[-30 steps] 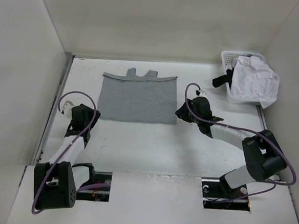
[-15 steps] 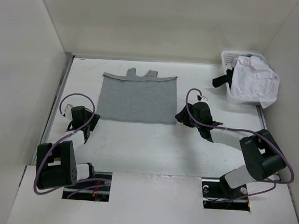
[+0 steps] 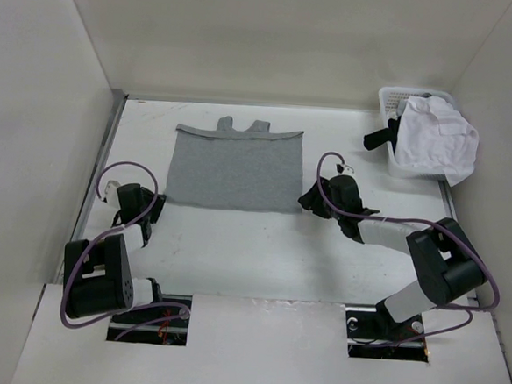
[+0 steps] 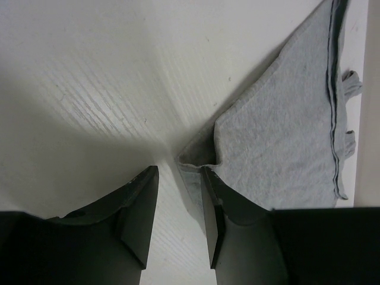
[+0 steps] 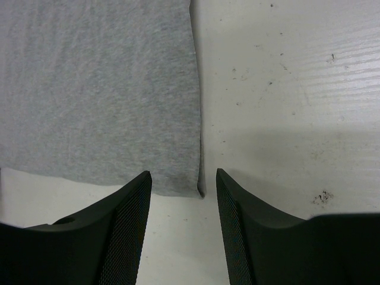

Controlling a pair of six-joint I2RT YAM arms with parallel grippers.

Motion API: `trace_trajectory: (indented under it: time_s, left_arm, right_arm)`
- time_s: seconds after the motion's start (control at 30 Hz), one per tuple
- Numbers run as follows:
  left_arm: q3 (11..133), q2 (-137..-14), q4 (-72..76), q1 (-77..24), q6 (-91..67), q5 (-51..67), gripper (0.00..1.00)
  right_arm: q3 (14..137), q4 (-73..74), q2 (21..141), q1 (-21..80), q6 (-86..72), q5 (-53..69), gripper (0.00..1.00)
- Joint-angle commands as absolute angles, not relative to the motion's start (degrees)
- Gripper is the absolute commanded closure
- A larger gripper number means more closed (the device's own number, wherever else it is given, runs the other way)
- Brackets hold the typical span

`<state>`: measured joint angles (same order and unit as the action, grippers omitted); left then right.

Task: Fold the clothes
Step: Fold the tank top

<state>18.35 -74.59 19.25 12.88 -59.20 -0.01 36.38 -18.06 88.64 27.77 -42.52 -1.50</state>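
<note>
The clothes are one light-grey T-shirt (image 3: 234, 168), lying flat and folded into a rectangle at the back middle of the white table, its collar at the far edge. My left gripper (image 3: 156, 203) sits low at the shirt's near left corner. In the left wrist view the left gripper (image 4: 178, 178) is open, and the slightly raised corner of the shirt (image 4: 285, 136) lies against its right finger (image 4: 215, 202). My right gripper (image 3: 307, 199) is at the near right corner. The right gripper (image 5: 181, 175) stands open, with the shirt (image 5: 101, 89) corner just ahead of its tips.
A white basket (image 3: 387, 100) at the back right holds a white shirt (image 3: 435, 139) that spills over its rim, with a black item (image 3: 378, 137) beside it. Walls close in the table on the left, back and right. A metal rail (image 3: 99, 172) runs along the left edge.
The left arm has drawn back and lowered toward the shirt's near left corner, and its jaws have narrowed. The right gripper has shifted slightly nearer and its jaws have widened.
</note>
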Motion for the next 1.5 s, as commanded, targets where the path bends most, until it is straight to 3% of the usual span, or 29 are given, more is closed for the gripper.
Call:
trace_trajectory:
  time_s: [0.0,0.17,0.4,0.67,0.87,1.07,1.47]
  left_arm:
    - [17.23,-74.88,25.13,12.70,-59.68,1.49,0.66]
    - [17.40,-78.04,28.47,12.61,-60.20,2.72,0.66]
    - [17.32,-78.05,29.80,12.53,-60.65,3.16,0.90]
    - [11.08,-69.53,29.62,15.34,-61.35,3.78,0.98]
    - [9.58,-66.88,28.47,16.04,-60.38,4.39,0.99]
    - [9.41,-69.69,30.93,15.87,-61.08,5.80,1.00]
    - [9.49,-69.09,32.96,16.57,-62.14,7.38,1.00]
  right_arm:
    - [36.83,-21.01,89.12,27.73,-43.24,-1.23,0.47]
    - [36.83,-21.18,89.65,27.73,-43.24,-1.05,0.47]
    - [36.39,-20.74,88.95,27.73,-43.42,-1.14,0.48]
    - [35.42,-18.55,87.80,28.34,-44.30,-1.06,0.44]
    - [36.39,-16.18,89.91,28.34,-46.49,0.96,0.53]
    - [34.72,-18.19,92.19,28.26,-48.95,2.37,0.56]
    - [35.95,-22.41,96.68,26.06,-50.71,3.60,0.90]
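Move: The tank top's near-left corner lies just beyond my left fingertips, about 2 cm ahead, 1 cm right and barely 1 cm below. Its near-right corner sits almost under my right hand, some 3 cm down, 1 cm left and 1 cm back. From the left hand, the far-left corner is about 19 cm ahead and 2 cm right, and the two straps 21 cm ahead, 16 cm right. The far-right corner is roughly 18 cm straight ahead of my right hand. I ease my left hand forward about 1 cm onto the near-left corner and shut its fingers, pinching it, then draw back some 3 cm, staying low. Partway through that, my right hand sinks about 3 cm towards the near-right corner with a slight drift left, first edging back, then forward again, its wrist tipping down and rolling a little while its half-open fingers close on the corner. ##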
